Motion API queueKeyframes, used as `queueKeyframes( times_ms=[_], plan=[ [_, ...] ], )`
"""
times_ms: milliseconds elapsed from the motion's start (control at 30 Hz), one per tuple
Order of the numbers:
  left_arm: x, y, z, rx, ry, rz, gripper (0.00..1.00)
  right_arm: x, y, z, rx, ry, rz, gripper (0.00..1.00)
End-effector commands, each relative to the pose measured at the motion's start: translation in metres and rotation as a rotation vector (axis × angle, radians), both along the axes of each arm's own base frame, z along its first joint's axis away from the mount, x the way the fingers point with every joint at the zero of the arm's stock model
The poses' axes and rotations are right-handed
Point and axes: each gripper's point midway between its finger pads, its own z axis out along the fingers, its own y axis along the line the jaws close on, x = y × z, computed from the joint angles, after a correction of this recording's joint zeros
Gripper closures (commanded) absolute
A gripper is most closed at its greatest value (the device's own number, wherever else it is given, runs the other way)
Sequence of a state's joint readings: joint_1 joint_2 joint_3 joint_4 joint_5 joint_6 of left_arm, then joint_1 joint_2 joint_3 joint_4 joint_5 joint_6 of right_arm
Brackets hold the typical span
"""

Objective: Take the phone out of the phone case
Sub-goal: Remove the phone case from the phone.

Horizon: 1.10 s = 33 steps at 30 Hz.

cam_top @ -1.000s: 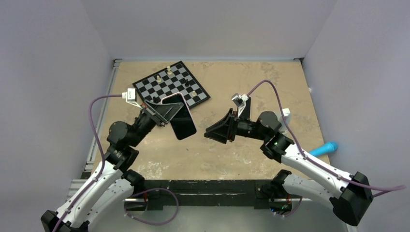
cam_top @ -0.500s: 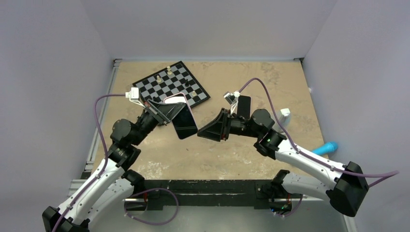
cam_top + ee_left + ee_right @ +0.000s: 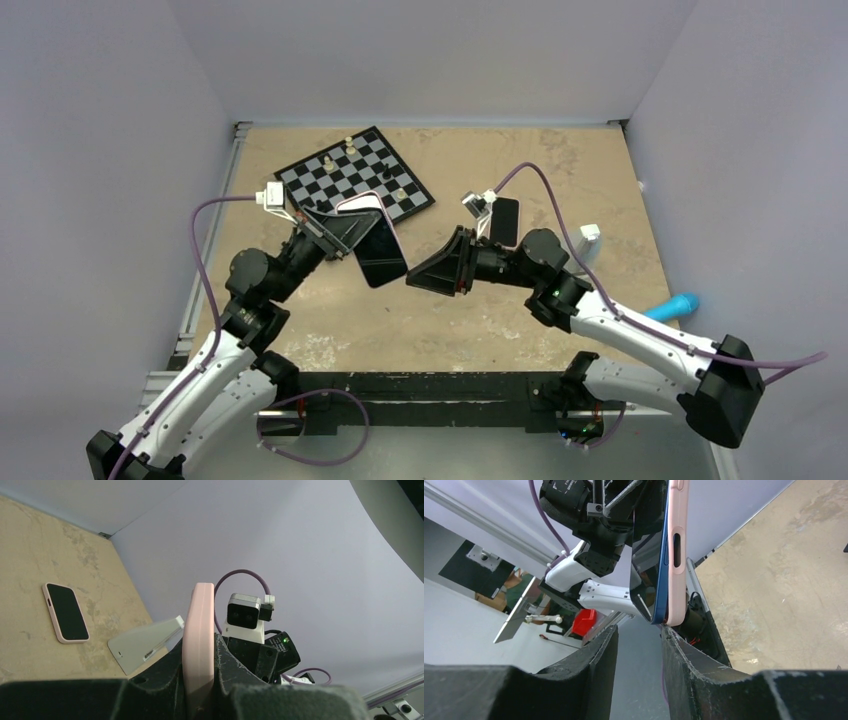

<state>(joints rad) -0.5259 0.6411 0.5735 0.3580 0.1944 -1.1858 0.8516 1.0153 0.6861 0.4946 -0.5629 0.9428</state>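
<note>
The phone (image 3: 380, 252), dark screen and blue edge (image 3: 660, 580), sits in a pink phone case (image 3: 677, 555) and is held up in the air, edge-on to both wrist cameras. My left gripper (image 3: 348, 232) is shut on the case's upper part (image 3: 199, 630). At the lower corner the blue phone edge stands slightly off the pink case. My right gripper (image 3: 639, 630) is open just below that corner. Its right fingertip (image 3: 670, 632) touches the case's end, and nothing lies between the fingers. In the top view the right gripper (image 3: 414, 280) sits beside the phone's lower right corner.
A second phone in a pink case (image 3: 505, 220) lies flat on the table behind the right wrist, also visible as (image 3: 65, 612). A chessboard with a few pieces (image 3: 355, 178) is at the back left. A small white box (image 3: 590, 234) and a blue object (image 3: 672, 306) lie to the right.
My right gripper has moved left up to the held phone's lower corner and narrowed its jaws somewhat, uncovering more of the phone on the table. The left gripper kept its grip and barely shifted.
</note>
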Motion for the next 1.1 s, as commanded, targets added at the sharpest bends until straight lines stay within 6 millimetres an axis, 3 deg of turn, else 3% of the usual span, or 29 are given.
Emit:
queueKeyframes(
  times_ms=[0, 433, 567, 633, 733, 900, 967, 1067],
  plan=[
    [-0.008, 0.006, 0.03, -0.084, -0.089, 0.0, 1.0, 0.002, 0.004, 0.033, 0.085, -0.03, 0.001, 0.59],
    [-0.023, -0.012, 0.032, -0.143, -0.087, -0.166, 1.0, 0.029, 0.026, 0.024, 0.065, 0.024, -0.038, 0.57],
    [-0.026, -0.022, 0.02, -0.099, -0.07, -0.225, 1.0, 0.035, 0.036, 0.028, 0.075, 0.017, -0.017, 0.63],
    [-0.028, -0.025, 0.012, -0.071, -0.064, -0.245, 1.0, 0.039, 0.039, 0.029, 0.083, 0.015, -0.012, 0.72],
    [-0.03, -0.027, -0.004, -0.016, -0.054, -0.26, 1.0, 0.042, 0.035, 0.024, 0.093, 0.023, -0.001, 1.0],
    [-0.041, -0.021, -0.031, 0.062, -0.118, -0.266, 0.45, 0.024, 0.019, 0.024, 0.109, 0.022, 0.092, 1.0],
    [-0.047, -0.02, -0.038, 0.071, -0.161, -0.284, 0.37, 0.014, 0.014, 0.029, 0.114, 0.014, 0.13, 1.0],
    [-0.062, -0.022, -0.046, 0.108, -0.235, -0.346, 0.33, 0.005, 0.009, 0.031, 0.119, 0.019, 0.164, 1.0]
  ],
)
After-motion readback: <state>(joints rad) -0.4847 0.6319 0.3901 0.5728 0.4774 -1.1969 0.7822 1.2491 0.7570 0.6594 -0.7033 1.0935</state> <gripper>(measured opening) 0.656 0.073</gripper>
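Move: The phone is held flat, screen up, its near corner lifted slightly clear of the case. Its middle is about 7 cm ahead and 7 cm left of the right hand, nearly level; the case lies with it, a centimetre lower. From the left hand, already gripping the case, the phone's middle is some 3 cm back and 2 cm below. The chessboard is about 34 cm ahead and 16 cm left of the right hand, the second phone 25 cm ahead and 21 cm right, both some 30 cm below. The phone's loosened near end is taken by the right hand, which reaches about 3.5 cm left and 2.5 cm forward, shuts its fingers on the bare phone above the case, then eases a centimetre back to the right. The left hand then opens wide, letting go of the case, and slips back and down about 5 cm, turning some 10 degrees clockwise. ##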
